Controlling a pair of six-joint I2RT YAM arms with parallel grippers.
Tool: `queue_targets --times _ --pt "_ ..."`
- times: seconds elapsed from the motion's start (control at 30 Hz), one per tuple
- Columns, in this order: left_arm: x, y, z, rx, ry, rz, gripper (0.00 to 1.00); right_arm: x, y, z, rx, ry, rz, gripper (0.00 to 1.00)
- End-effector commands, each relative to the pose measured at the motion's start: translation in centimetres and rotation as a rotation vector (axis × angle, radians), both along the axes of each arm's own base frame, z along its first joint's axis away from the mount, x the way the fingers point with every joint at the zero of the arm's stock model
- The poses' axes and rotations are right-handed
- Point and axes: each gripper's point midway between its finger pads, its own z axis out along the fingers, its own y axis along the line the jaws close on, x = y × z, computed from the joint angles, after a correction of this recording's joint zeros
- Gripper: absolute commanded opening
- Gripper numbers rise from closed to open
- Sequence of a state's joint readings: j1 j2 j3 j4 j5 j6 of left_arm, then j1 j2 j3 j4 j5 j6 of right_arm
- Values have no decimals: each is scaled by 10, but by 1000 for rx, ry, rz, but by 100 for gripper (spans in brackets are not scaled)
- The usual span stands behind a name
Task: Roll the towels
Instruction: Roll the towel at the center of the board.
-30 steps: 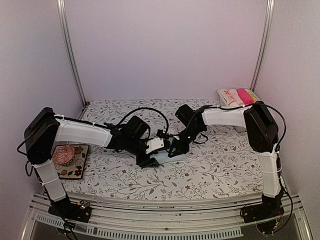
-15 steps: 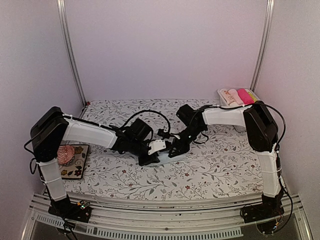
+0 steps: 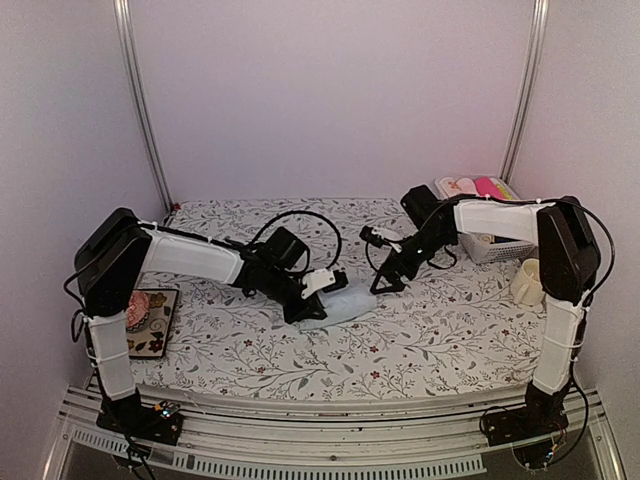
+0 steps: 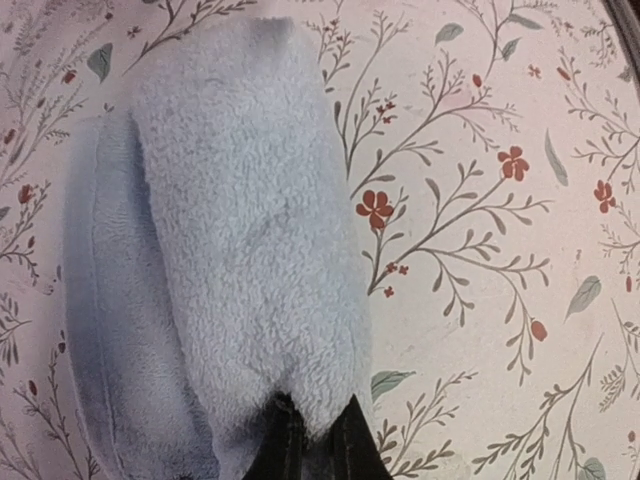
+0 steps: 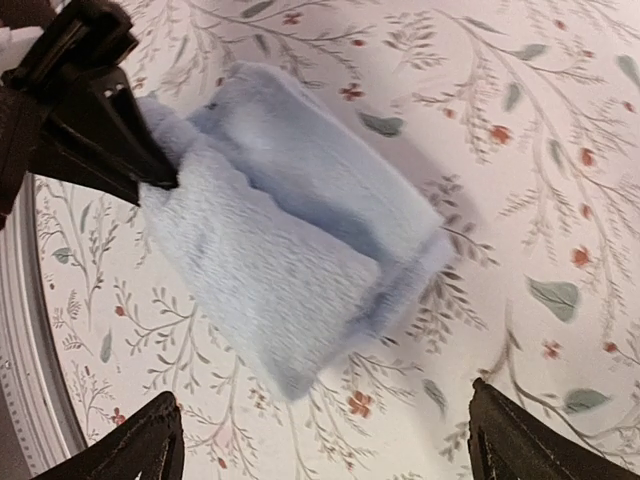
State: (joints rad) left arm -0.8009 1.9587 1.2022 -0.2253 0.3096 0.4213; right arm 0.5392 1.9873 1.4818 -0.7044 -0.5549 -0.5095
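Observation:
The light blue towel (image 3: 347, 300) lies rolled up at the middle of the flowered table. My left gripper (image 3: 306, 303) is shut on its left end. In the left wrist view the two black fingertips (image 4: 282, 438) pinch the fluffy towel (image 4: 240, 230) at its near end. My right gripper (image 3: 386, 281) hangs just right of the towel, open and apart from it. In the right wrist view the towel (image 5: 290, 260) lies beyond the right gripper (image 5: 330, 440), nothing between its fingertips (image 5: 150, 440), and the left gripper (image 5: 90, 100) grips the towel's far end. A cream mug (image 3: 527, 282) stands at the right.
A white basket (image 3: 495, 248) at the back right holds cream and pink rolled cloths (image 3: 475, 188). A patterned tray (image 3: 150, 340) with a pink knitted lump (image 3: 133, 310) sits at the left, by the left arm. Metal rails run along the near table edge.
My right gripper opened, let go of the blue towel and drew back to the right. My left gripper closed on the towel's end. The cream mug at the right came into view.

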Motion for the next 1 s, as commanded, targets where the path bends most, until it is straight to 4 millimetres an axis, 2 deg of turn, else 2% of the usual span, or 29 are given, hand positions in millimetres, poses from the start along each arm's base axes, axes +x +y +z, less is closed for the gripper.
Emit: queue_targets --times 0.0,0.17,0.27,0.3,0.37,0.5,0.67,0.8,0.97 --pt "-13 26 -39 84 235 75 0 33 -27 20 -72 -126 -166 99" --pt "5 21 -29 5 347 145 0 60 -52 39 -153 -202 -373 99" --pt "16 15 -22 -54 425 186 0 66 -61 60 -136 -272 -445 99" --pt "19 15 -21 -70 452 203 0 66 -64 73 -106 -299 -480 99" --pt "26 14 -19 -100 499 227 0 62 -62 87 -13 -298 -522 99" --pt "37 10 -19 -142 606 267 0 44 -46 102 195 -163 -487 99" --pt "55 4 -20 -205 736 338 0 44 -38 103 304 -45 -579 99" --pt "70 0 -20 -269 834 391 0 47 -35 86 283 66 -653 99" --pt "88 1 -17 -371 934 446 0 44 -32 67 339 174 -730 99"
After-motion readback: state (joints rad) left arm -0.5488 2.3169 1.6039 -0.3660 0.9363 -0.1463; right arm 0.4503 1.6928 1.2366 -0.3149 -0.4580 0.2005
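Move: The left fingers are already shut in the near-left end of the half-rolled towel. The roll's middle is about 6 cm to their right and 3 cm ahead, and the still-flat flap is some 6 cm ahead, 4 cm right and 2 cm lower. From the open right hand the roll lies about 9 cm left, 4 cm back and 5 cm below; the basket is some 15 cm ahead and 20 cm right, the mug about 28 cm right and 2 cm ahead. Keeping its pinch on the towel's left end, the left hand carries the roll about 7 cm forward over the flap at nearly steady height, the wrist turning some 50 degrees so the fingertips swing back towards the base. The right hand, already open and free, clears off forward and right, then mostly up to about 8 cm higher, twisting clockwise. ##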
